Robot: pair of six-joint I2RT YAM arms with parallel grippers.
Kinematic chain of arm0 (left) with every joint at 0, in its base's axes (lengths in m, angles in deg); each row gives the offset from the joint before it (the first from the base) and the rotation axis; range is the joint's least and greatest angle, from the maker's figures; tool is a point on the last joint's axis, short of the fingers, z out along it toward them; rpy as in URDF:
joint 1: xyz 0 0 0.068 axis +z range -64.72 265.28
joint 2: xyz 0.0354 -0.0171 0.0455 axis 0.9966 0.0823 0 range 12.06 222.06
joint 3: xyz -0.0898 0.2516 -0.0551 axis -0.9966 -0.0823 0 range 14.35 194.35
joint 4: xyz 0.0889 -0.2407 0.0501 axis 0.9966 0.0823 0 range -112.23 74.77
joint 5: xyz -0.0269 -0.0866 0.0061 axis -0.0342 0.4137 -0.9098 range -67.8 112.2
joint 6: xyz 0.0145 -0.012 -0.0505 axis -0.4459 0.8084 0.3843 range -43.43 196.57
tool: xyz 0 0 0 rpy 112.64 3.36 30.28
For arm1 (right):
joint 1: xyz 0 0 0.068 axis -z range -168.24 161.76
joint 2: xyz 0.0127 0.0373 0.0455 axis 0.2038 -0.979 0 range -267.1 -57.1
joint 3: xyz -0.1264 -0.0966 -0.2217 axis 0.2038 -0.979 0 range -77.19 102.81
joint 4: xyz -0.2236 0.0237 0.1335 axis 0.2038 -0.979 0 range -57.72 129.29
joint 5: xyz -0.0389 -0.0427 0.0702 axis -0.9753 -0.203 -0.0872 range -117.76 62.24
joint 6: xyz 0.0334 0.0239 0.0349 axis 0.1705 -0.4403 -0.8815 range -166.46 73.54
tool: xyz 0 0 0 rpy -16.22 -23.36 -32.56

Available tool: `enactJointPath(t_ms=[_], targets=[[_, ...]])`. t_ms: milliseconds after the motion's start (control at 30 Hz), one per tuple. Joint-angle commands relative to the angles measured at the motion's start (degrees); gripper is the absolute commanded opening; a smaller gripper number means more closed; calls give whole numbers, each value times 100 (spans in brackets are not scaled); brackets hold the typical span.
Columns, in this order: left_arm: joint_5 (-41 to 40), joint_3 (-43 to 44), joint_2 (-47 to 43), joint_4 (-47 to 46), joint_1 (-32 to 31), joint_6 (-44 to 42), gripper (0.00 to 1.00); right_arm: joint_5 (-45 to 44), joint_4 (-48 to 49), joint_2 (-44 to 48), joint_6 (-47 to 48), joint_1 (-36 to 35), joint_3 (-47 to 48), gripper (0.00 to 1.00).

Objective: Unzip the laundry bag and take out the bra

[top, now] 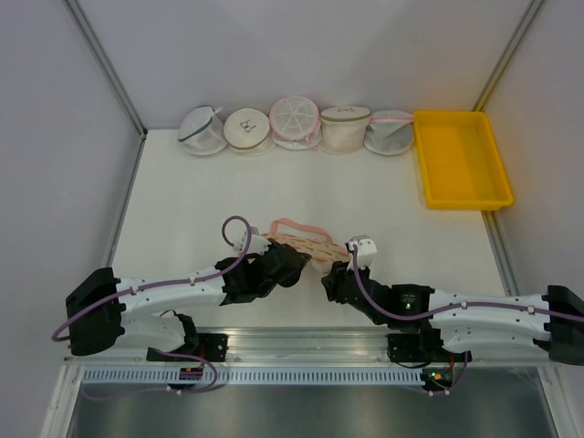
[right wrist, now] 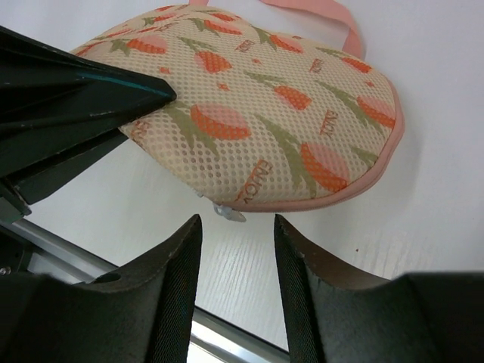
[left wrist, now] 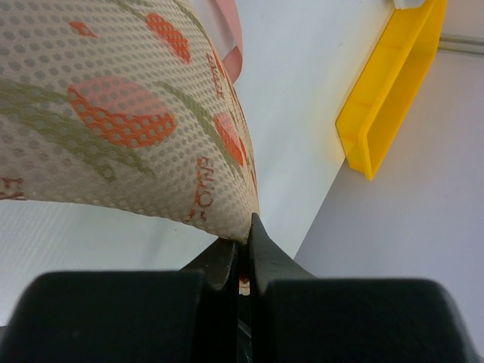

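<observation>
The laundry bag (top: 299,239), cream mesh with orange-pink print, pink trim and a pink loop, lies just ahead of both arms. My left gripper (top: 307,262) is shut on its near edge, and the left wrist view shows the bag's fabric (left wrist: 113,113) pinched between the closed jaws of that gripper (left wrist: 246,234). My right gripper (top: 328,275) is open. In the right wrist view it (right wrist: 237,221) sits just short of the bag's (right wrist: 265,113) pink-trimmed rim, where a small clear zipper pull (right wrist: 228,213) hangs between the fingertips, untouched. The bra is hidden.
A yellow tray (top: 461,160) stands at the back right and also shows in the left wrist view (left wrist: 386,98). Several round mesh bags (top: 297,126) line the back edge. An aluminium rail (top: 301,342) runs along the near edge, close under the right gripper.
</observation>
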Motion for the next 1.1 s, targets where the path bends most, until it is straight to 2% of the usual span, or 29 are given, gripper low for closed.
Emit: enactJointPath(t_ms=[0,300,400,433,500,533,567,733,1067], targets=[[175,15,-97,-222,-21,280,2,-333,291,-148,28,-30,32,49],[193,6,-141,-380,-21,288,2,-350,458,-324,-7,-30,-30,40],[245,-38,-141,-485,-21,315,2,-482,423,-245,-34,-39,-74,29],[272,-47,-132,-503,-21,306,2,-500,379,-219,-60,-30,-91,21],[281,-56,-132,-538,-21,280,2,-614,326,-166,-95,-39,-109,13],[289,-64,-141,-538,-21,280,2,-631,239,-140,-121,-39,-109,3],[281,-73,-150,-530,-21,271,2,-666,195,-96,-130,-30,-100,0],[246,-363,-308,-565,-21,271,2,-755,-174,80,-209,-30,-56,0],[96,-1435,-1397,-696,41,-71,2,-843,-1141,475,-429,-30,32,0]])
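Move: The zipper pull of the laundry bag sits just off the right fingertips, about 1 cm ahead, 1 cm left and 1 cm below the hand point. The left gripper, already pinching the bag's near edge, is some 5 cm farther out and 6 cm left of the right hand, 2 cm higher; the bag's middle lies about 7 cm ahead and 5 cm left, 3 cm below it. From the left hand the pull is roughly 6 cm right, 4 cm back and 3 cm lower. The zipper pull is pinched as the right hand eases about 1 cm forward and down and closes on it, then gets drawn to the right some 2.5 cm. Keeping its grip on the bag's edge, the left hand first drifts about 1 cm right, then moves some 3.5 cm left and 2 cm back, away from the pull. ##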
